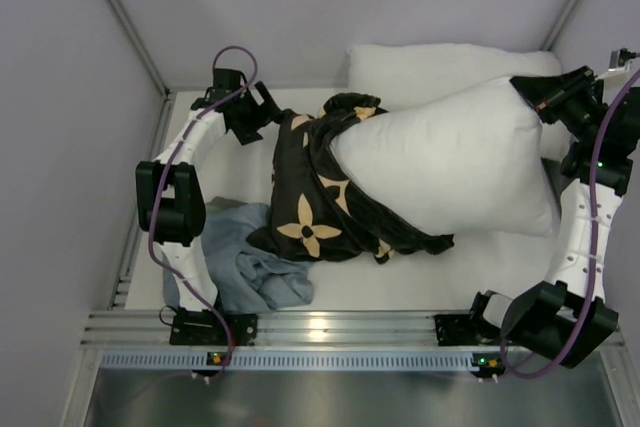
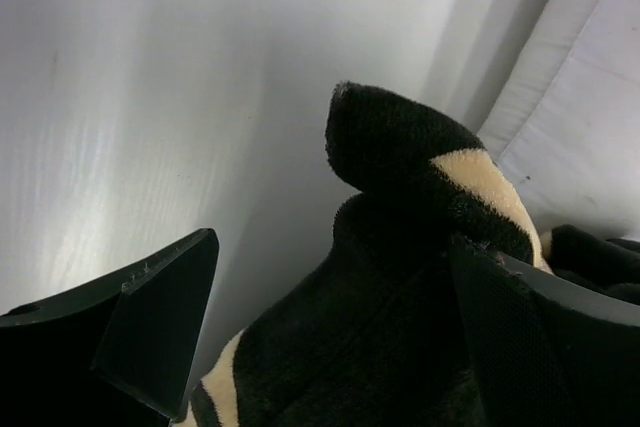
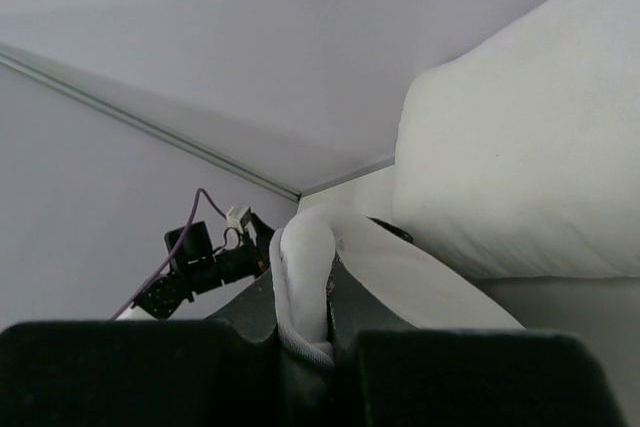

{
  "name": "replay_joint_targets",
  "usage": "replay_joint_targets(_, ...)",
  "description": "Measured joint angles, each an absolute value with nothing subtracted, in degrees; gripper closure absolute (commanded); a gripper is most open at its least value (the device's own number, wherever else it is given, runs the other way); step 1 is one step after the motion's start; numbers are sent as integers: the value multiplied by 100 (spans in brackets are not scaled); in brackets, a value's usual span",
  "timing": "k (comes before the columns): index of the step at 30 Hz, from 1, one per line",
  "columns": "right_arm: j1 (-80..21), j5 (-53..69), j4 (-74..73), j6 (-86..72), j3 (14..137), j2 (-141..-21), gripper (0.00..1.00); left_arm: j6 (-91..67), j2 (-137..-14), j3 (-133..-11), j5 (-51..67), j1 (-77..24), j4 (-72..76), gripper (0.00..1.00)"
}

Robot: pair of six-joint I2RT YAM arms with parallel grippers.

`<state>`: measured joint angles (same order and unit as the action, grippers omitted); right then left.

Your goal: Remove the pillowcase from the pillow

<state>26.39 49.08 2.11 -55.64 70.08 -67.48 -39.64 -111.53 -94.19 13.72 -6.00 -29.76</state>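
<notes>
The white pillow (image 1: 450,162) lies across the middle of the table, tilted up to the right. The black pillowcase (image 1: 310,197) with tan flowers is bunched around its left end. My left gripper (image 1: 265,107) is at the pillowcase's far left edge. In the left wrist view it (image 2: 335,347) is open, with a fold of the black fabric (image 2: 400,247) lying between the spread fingers (image 2: 160,327). My right gripper (image 1: 535,92) is shut on the pillow's far right corner. The right wrist view shows the white corner (image 3: 305,267) pinched between the jaws.
A second plain white pillow (image 1: 430,67) lies against the back wall, and it also shows in the right wrist view (image 3: 530,147). A blue-grey cloth (image 1: 245,262) lies crumpled at the front left by the left arm. Enclosure walls stand close on both sides.
</notes>
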Motion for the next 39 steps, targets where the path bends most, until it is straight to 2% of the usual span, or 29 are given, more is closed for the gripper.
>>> replay_joint_targets(13, 2324, 4604, 58, -5190, 7061, -6751, 100, -4412, -11240, -9441, 1874, -622, -2438, 1)
replay_joint_targets(27, 2303, 4506, -292, -4901, 7210, -6751, 100, -4987, -11238, -9258, 1741, -692, -1857, 4)
replay_joint_targets(29, 2303, 4506, -298, -4901, 7214, -6748, 100, -4989, -11242, -9273, 1780, -740, -1798, 13)
replay_joint_targets(31, 2300, 4504, -309, -4901, 7214, -6748, 100, -4993, -11284, -9325, 1828, -808, -1791, 28)
replay_joint_targets(32, 2300, 4504, -309, -4901, 7214, -6748, 100, -5002, -11314, -9360, 1852, -843, -1782, 51)
replay_joint_targets(35, 2300, 4501, -309, -4897, 7214, -6748, 100, -4987, -11434, -9437, 1892, -913, -1741, 98)
replay_joint_targets(39, 2300, 4456, -338, -4886, 7216, -6748, 100, -4897, -11491, -9465, 1787, -930, -1800, 100)
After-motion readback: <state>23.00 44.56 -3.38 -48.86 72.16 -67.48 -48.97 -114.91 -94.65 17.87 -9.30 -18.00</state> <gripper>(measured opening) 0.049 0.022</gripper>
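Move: The far-left corner of the pillowcase lies just off the open left fingers: about 5 cm to their right, 2 cm ahead and about level with them. From that hand, the half-bared pillow's middle is some 36 cm right and 9 cm back, and the blue cloth about 30 cm back and 4 cm left, on the table. From the right hand, the corner is about 43 cm left, 16 cm ahead and 27 cm lower. The left hand, wide open at first, eases about 5 cm to the right and some 3 cm forward, rising slightly and rolling about 10 degrees so that its left side drops, until the fingers straddle the pillowcase's far-left corner; only near the end do they close right up and pinch the black cloth. The right hand stays nearly in place high up, shifting about 1 cm and rolling some 5 degrees, and keeps its grip on the raised end of the white pillow. ##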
